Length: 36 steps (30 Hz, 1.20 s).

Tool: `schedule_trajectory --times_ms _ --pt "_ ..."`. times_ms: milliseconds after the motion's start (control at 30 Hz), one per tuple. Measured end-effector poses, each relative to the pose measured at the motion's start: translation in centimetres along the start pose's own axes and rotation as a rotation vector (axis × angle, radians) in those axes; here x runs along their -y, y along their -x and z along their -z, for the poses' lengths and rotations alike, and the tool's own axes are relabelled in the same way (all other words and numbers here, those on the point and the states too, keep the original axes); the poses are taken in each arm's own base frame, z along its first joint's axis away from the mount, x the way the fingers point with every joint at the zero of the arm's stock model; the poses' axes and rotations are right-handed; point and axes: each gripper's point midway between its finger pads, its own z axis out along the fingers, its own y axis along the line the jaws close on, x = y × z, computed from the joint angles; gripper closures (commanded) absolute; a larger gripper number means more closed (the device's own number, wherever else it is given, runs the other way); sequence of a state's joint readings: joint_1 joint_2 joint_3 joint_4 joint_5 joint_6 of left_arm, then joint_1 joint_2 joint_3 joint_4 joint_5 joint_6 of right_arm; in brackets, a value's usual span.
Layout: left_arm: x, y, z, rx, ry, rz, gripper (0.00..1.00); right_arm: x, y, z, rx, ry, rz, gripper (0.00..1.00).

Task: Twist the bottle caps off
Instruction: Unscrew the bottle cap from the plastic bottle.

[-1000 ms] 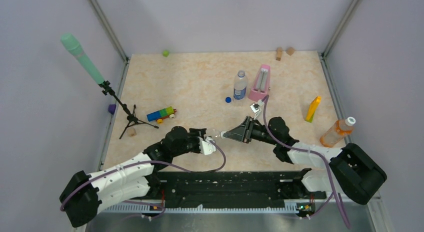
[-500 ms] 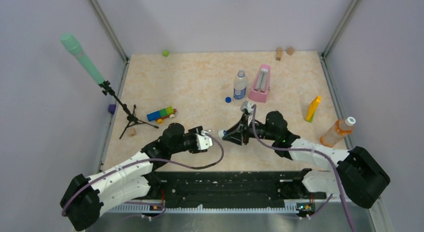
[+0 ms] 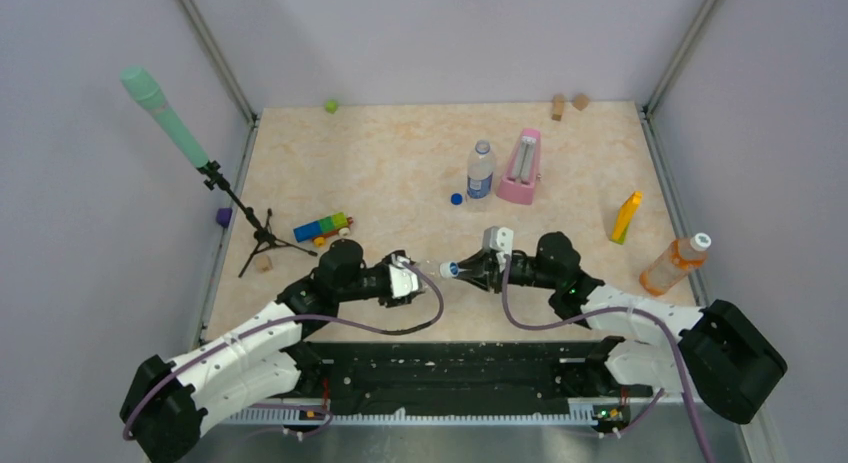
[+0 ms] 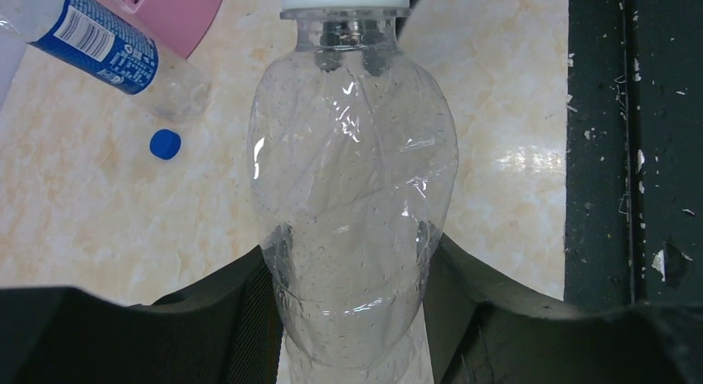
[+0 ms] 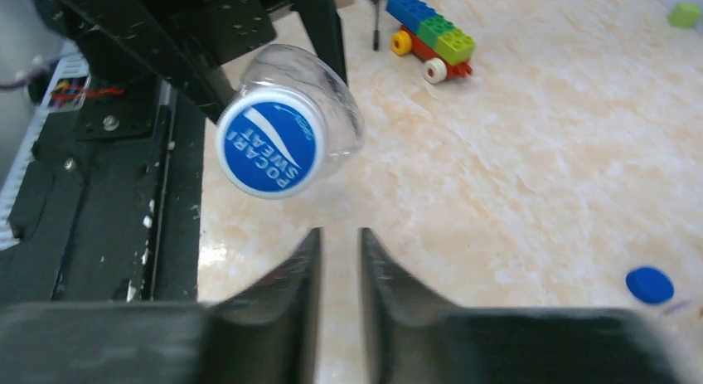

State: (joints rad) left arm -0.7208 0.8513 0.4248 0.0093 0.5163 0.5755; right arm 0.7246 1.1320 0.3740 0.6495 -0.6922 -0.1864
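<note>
My left gripper [image 3: 415, 276] [image 4: 352, 260] is shut on the plain clear bottle [image 4: 352, 193] and holds it off the table, lying level. Its cap [image 5: 269, 148] [image 3: 447, 270], white-rimmed with a blue printed top, points at my right gripper [image 3: 462, 270] [image 5: 338, 235]. That gripper is slightly open with nothing between its fingers, and its tips sit just short of the cap without touching it. The blue-label bottle [image 3: 481, 170] stands further back, with a loose dark blue cap [image 3: 456, 198] on the table beside it. The orange bottle [image 3: 675, 263] leans at the right edge.
A pink metronome [image 3: 521, 166] stands beside the blue-label bottle. A yellow object [image 3: 626, 217] is at the right, a toy brick car [image 3: 322, 228] and a microphone stand [image 3: 240, 203] at the left. A green cube [image 3: 331, 106] and wooden blocks [image 3: 570, 104] lie along the back edge.
My right gripper has swung left and lower toward the cap, rolling its wrist, and its jaws have closed a little. My left gripper has drifted slightly, still holding the bottle.
</note>
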Motion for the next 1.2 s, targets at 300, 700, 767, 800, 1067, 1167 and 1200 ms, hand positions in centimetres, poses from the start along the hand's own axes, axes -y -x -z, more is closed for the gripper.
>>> schedule_trajectory --times_ms 300,700,767,800,1067,1167,1200 --pt "-1.8 0.5 0.8 -0.006 0.094 -0.056 1.0 1.5 1.4 2.0 0.131 -0.246 -0.331 0.46" --pt "-3.4 1.9 1.2 0.04 0.179 -0.082 1.0 2.8 3.8 4.6 0.384 -0.429 -0.825 0.45" --pt "-3.4 2.0 1.2 0.043 0.181 -0.081 1.0 2.9 3.0 4.8 0.388 -0.452 -0.873 0.45" --pt "-3.5 2.0 1.2 0.044 0.181 -0.079 1.0 3.0 2.8 4.8 0.39 -0.46 -0.892 0.45" --pt "-3.2 1.7 0.9 0.046 0.172 -0.062 1.0 2.9 3.4 4.7 0.413 -0.443 -0.951 0.43" --pt "-3.0 1.6 0.8 0.045 0.164 -0.052 1.0 2.8 3.3 4.3 0.412 -0.423 -0.969 0.41" --pt "-3.0 1.6 0.7 0.045 0.164 -0.049 1.0 2.7 3.2 4.1 0.405 -0.415 -0.977 0.41"
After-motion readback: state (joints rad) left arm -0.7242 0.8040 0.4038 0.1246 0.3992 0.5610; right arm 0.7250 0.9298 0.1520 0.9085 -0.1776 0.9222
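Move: The held plastic bottle's cap sits just off the right hand's nearly shut fingertips, about 3 cm to this hand's left, 1 cm back and 1 cm higher. From the left hand, which grips the bottle body, that cap lies some 8 cm to the right, 1 cm ahead and 1 cm up. From the right hand, the loose blue cap is 16 cm ahead, 1 cm left and 15 cm down; the labelled bottle is 19 cm ahead, 4 cm right. Already clear of the bottle cap, the right hand opens its fingers to rather more than half and backs off to its right by about 5 cm, rising some 4 cm overall with a brief dip at the start and another after its peak, while it rolls back roughly 50 degrees clockwise as seen looking along its fingers and swings the fingertips forward, then eases slightly left again at the end. The left hand keeps its grip on the bottle and lifts it about 3 cm up and 2 cm forward, tilting it slightly. ##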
